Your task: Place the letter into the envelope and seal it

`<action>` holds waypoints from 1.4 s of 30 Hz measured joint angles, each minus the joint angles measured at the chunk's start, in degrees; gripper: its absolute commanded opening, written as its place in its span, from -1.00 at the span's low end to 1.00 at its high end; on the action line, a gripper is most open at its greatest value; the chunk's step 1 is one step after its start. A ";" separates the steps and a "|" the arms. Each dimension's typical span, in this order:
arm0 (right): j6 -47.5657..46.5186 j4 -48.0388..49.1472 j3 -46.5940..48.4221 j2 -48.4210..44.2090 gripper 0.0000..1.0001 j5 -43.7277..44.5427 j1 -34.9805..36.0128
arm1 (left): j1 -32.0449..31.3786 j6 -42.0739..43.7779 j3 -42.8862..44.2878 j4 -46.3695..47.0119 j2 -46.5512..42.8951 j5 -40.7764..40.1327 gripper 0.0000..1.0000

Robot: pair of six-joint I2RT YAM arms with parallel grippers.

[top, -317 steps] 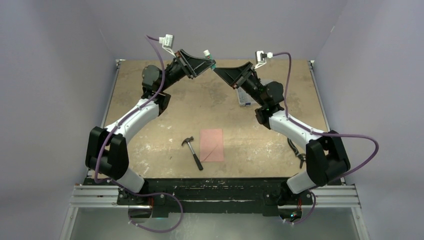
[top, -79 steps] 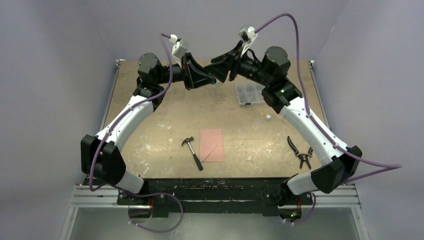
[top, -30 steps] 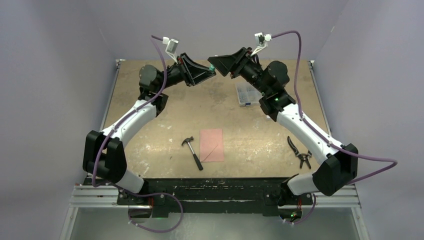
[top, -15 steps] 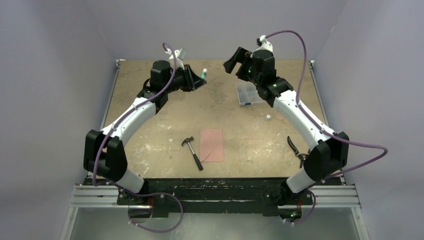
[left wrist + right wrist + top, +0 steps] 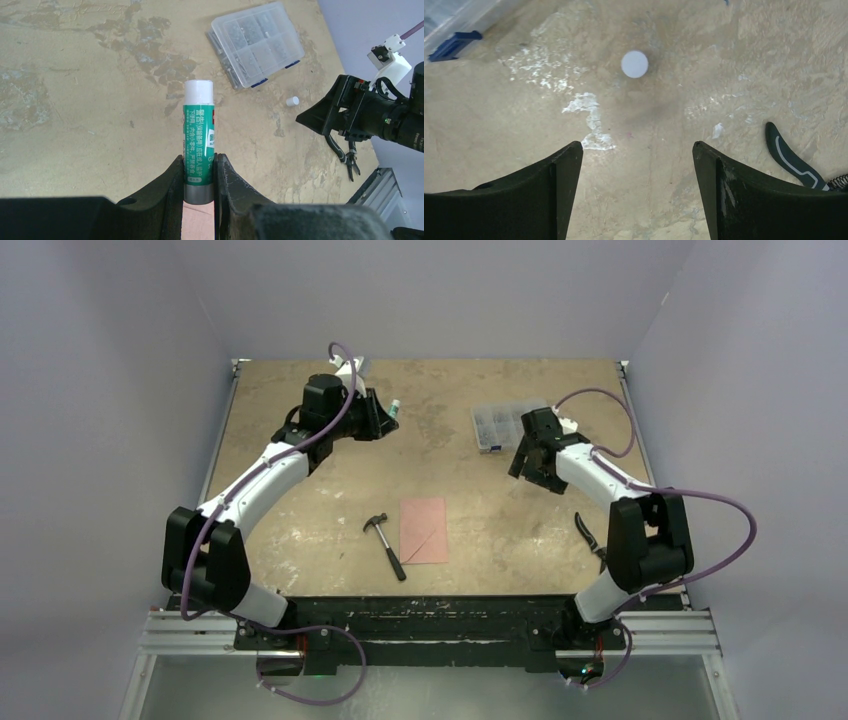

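A salmon-pink envelope (image 5: 424,530) lies flat at the table's near middle, with a diagonal flap edge across it. The letter does not show as a separate sheet. My left gripper (image 5: 385,420) hovers at the back left, shut on a green glue stick (image 5: 199,130) that points forward with its white tip bare. A strip of the pink envelope (image 5: 198,226) shows below the fingers. My right gripper (image 5: 638,145) is open and empty, low over bare table at the right (image 5: 527,455). A small white cap (image 5: 634,64) lies just ahead of it.
A clear plastic organiser box (image 5: 497,423) sits at the back right. A hammer (image 5: 388,545) lies left of the envelope. Black pliers (image 5: 791,157) rest near the right arm's elbow. Walls close in on three sides.
My right arm has dropped from high at the back centre to low over the table by the white cap. The left gripper with the glue stick drew back left and lower.
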 measured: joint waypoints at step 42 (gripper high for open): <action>-3.48 10.27 3.91 13.18 -0.24 -6.86 -7.82 | 0.00 0.00 -0.04 0.04 0.00 0.81 -1.00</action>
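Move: The white glue-stick cap stands on the table about 5 cm ahead of my right hand, 2 cm to its right and 6 cm below. The clear parts box lies some 12 cm beyond the cap and 6 cm to the left of it; the pliers are about 12 cm back and 18 cm right of my right hand, on the table. From my left hand the cap is roughly 35 cm to the right, 3 cm back and 20 cm below. I bring my open right hand about 5 cm forward and just as far down, veering a little right, to straddle the standing cap, with a near-halt before the last 1.5 cm of descent. Meanwhile I narrow the fingers from wide open to about half, one on each side of the cap and not yet shut; whether either pad touches can't be seen. ##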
